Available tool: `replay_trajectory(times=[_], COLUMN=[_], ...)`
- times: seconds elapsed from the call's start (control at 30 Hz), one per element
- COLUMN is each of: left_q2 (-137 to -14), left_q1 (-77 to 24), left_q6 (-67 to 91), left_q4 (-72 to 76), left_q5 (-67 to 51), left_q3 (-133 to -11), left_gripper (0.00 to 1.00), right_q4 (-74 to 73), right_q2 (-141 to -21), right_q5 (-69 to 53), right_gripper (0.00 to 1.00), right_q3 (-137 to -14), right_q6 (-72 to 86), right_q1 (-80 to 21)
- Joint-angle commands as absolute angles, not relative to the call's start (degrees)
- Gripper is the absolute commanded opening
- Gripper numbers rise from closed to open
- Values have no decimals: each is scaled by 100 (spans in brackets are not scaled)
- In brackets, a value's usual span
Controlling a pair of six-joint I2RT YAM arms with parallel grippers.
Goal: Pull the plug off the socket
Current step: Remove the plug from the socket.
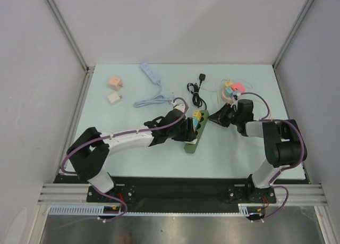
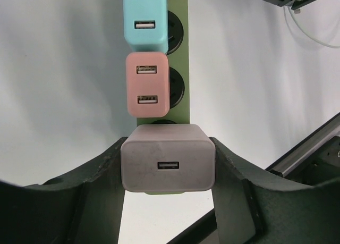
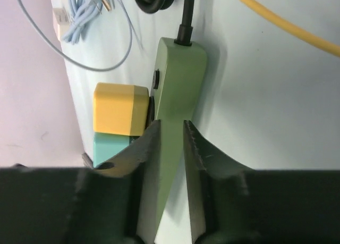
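A green socket strip (image 1: 195, 131) lies at mid-table with several plugs in a row. In the left wrist view a grey plug (image 2: 168, 158) sits at the strip's near end, with a pink plug (image 2: 147, 84) and a teal plug (image 2: 144, 18) beyond it on the strip (image 2: 181, 52). My left gripper (image 2: 168, 148) is shut on the grey plug, one finger on each side. My right gripper (image 3: 171, 124) is slightly open at the strip's green body (image 3: 179, 79), beside a yellow plug (image 3: 119, 109) and a teal plug (image 3: 108, 147).
The strip's black cord (image 1: 195, 93) coils behind it. A light blue power strip (image 1: 150, 73) with its cable, a pink plug (image 1: 113, 83) and a white plug (image 1: 113, 98) lie at the back left. Several coloured plugs (image 1: 232, 88) sit at the back right.
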State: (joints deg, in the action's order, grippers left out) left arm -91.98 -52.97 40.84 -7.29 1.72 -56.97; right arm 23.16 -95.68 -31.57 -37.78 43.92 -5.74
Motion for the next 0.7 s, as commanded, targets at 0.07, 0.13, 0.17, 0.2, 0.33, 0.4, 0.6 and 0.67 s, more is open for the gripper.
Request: replay_trajectory(times=[0.07,0.13,0.17,0.2,0.33,0.4,0.6,0.67], left_q2=[-9185,-9193,-9211,-9220,-9360,-9413,-9702,-9782], left_q1=[-5247,-5230,-5229,-5229,-5238,-5238,-5265,-5265], left_q6=[4639,4877,5165,5316,5976,6231,6934,7153], left_q4=[429,623,702,912,1370,1493,1468,1389], left_q5=[53,53,88,123,263,386,641,685], left_q3=[-5485,-5379,-5283,-5230,-5028,-5018,-5316,-5431], left_gripper=[0,0,0,0,0,0,0,0], right_q4=[2961,3014,3032,3032,1796,1068,-296,-552], right_q2=[-9203,-9045,-8870,-8816,-8544,-8298,-7717,-7708], right_q5=[-3760,-3919,-4111,-4244,-4851,-5097,-5037,-4644], right_gripper=[45,53,59,62,73,75,79,79], right_q3=[-3542,-3437,-3402,-3367,-3480,-3454,-3340,-3410], right_q6=[4517,4544,4553,4535,3904,3412,2383,2251], right_q1=[-519,-501,-492,-483,-457,-352,-404,-457])
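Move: The left fingers already hold the white plug, still at the green socket strip, whose middle lies about 5 cm ahead of that hand, 3 cm right and 3 cm lower. The pink plug sits about 5 cm ahead and 1 cm right, the teal one 9 cm ahead and 2 cm right. From the right hand, the strip's middle is some 7 cm back and 5 cm left, the white plug 12 cm back and 7 cm left, the yellow plug 2 cm ahead and 5 cm left. The right hand, its nearly shut fingers beside the strip's far half and no longer gripping it, opens wide and draws back about 9 cm towards the white plug and the strip's near end, climbing some 4 cm along the way and turning about 20 degrees counter-clockwise. Meanwhile the left hand keeps its pinch on the white plug and carries it about 3 cm to the right, then also somewhat forward, sinking slightly while it rolls its left side down and turns roughly 15 degrees counter-clockwise. ##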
